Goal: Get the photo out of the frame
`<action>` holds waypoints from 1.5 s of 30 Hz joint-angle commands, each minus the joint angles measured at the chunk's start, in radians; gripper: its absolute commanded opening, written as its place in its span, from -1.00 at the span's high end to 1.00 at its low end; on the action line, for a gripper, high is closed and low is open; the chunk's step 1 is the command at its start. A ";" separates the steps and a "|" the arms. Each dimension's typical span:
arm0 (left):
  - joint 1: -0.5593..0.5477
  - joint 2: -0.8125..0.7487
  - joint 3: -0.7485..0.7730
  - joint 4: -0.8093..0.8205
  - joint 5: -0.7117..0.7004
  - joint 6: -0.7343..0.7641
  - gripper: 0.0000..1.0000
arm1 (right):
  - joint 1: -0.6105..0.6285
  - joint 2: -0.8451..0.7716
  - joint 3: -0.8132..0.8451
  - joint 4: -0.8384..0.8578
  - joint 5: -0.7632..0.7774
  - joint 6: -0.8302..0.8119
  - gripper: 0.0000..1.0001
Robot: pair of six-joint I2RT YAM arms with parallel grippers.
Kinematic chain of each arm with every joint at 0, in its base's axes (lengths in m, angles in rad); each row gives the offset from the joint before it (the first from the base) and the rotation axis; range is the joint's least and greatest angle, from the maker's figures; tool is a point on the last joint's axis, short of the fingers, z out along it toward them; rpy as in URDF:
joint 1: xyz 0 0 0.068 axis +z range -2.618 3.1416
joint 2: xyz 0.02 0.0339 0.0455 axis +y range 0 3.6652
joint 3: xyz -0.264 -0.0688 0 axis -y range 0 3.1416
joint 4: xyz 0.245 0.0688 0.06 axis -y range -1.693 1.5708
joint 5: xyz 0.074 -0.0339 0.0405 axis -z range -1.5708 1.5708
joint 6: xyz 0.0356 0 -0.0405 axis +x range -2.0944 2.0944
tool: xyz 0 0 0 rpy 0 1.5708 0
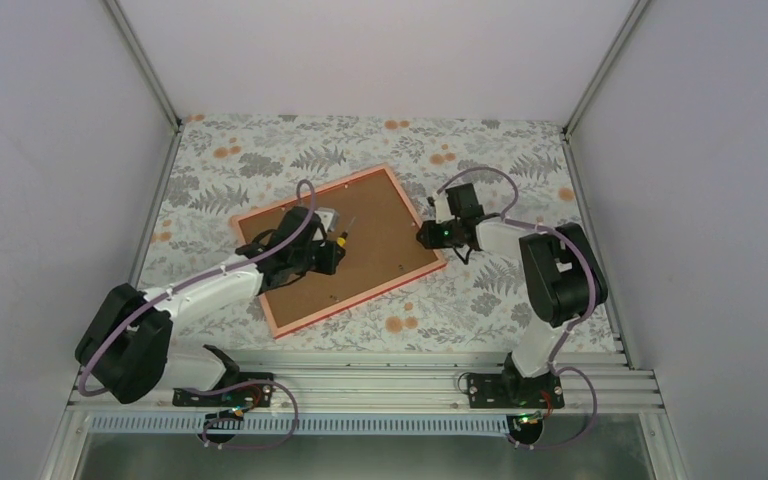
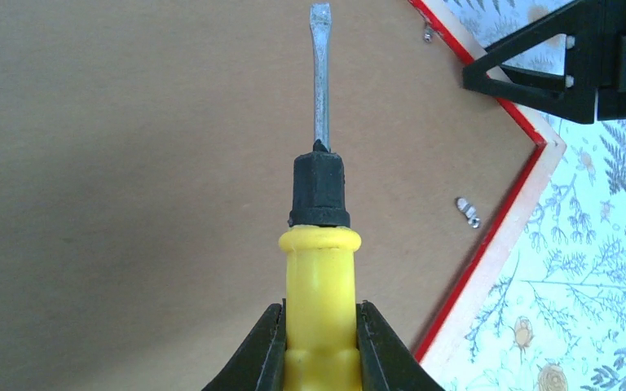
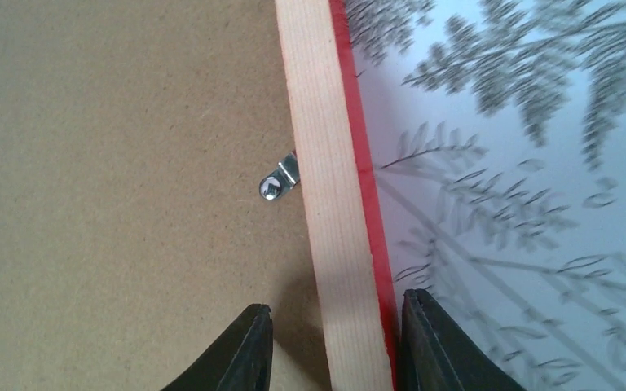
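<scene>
The frame (image 1: 390, 250) lies face down on the table, brown back board up, with a pale wood and red rim. The photo is hidden beneath the board. My left gripper (image 1: 325, 255) is over the middle of the board, shut on a yellow-handled screwdriver (image 2: 319, 269) whose flat blade (image 2: 319, 73) points toward the far right corner. My right gripper (image 1: 428, 236) is open and straddles the frame's right rim (image 3: 326, 204). One finger is over the board and the other is against the red outer edge. A metal retaining tab (image 3: 277, 181) sits just ahead of it.
One more metal tab sits along the rim near the corner. The right gripper's black body (image 2: 554, 65) shows at that corner in the left wrist view. The floral tablecloth (image 1: 520, 160) surrounds the frame, with grey walls on three sides.
</scene>
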 commanded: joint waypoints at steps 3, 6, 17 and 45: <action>-0.099 0.056 0.089 -0.053 -0.085 0.007 0.95 | 0.088 -0.037 -0.089 0.012 0.010 0.084 0.42; -0.128 0.086 0.116 -0.062 -0.098 0.003 0.95 | 0.128 -0.073 -0.122 0.040 0.021 0.127 0.54; -0.207 0.242 0.205 -0.085 -0.114 -0.011 0.95 | 0.231 -0.145 -0.190 0.159 0.054 0.270 0.70; -0.237 0.431 0.329 -0.148 -0.125 -0.011 0.95 | 0.245 -0.078 -0.231 0.233 0.073 0.260 0.92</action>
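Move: The metal clip on the frame's right-hand edge, where my screwdriver is to go, lies about 18 cm to the right of my left hand, 9 cm ahead and 9 cm lower. From my right hand, whose open fingers straddle that edge right at the hand point, the same clip is some 4 cm ahead and 4 cm left. The clip on the near edge sits roughly 14 cm right of my left hand and 2 cm ahead. With my right fingers astride the frame's edge, I drag it about 6 cm back and 6 cm left over the table, closing on the edge until I pinch it, then hold still. My left hand keeps its grip on the screwdriver, swings right about 8 cm, and part-way along starts sinking over 6 cm, tilting some 20 degrees, to bring the blade tip down to the right-edge clip. ##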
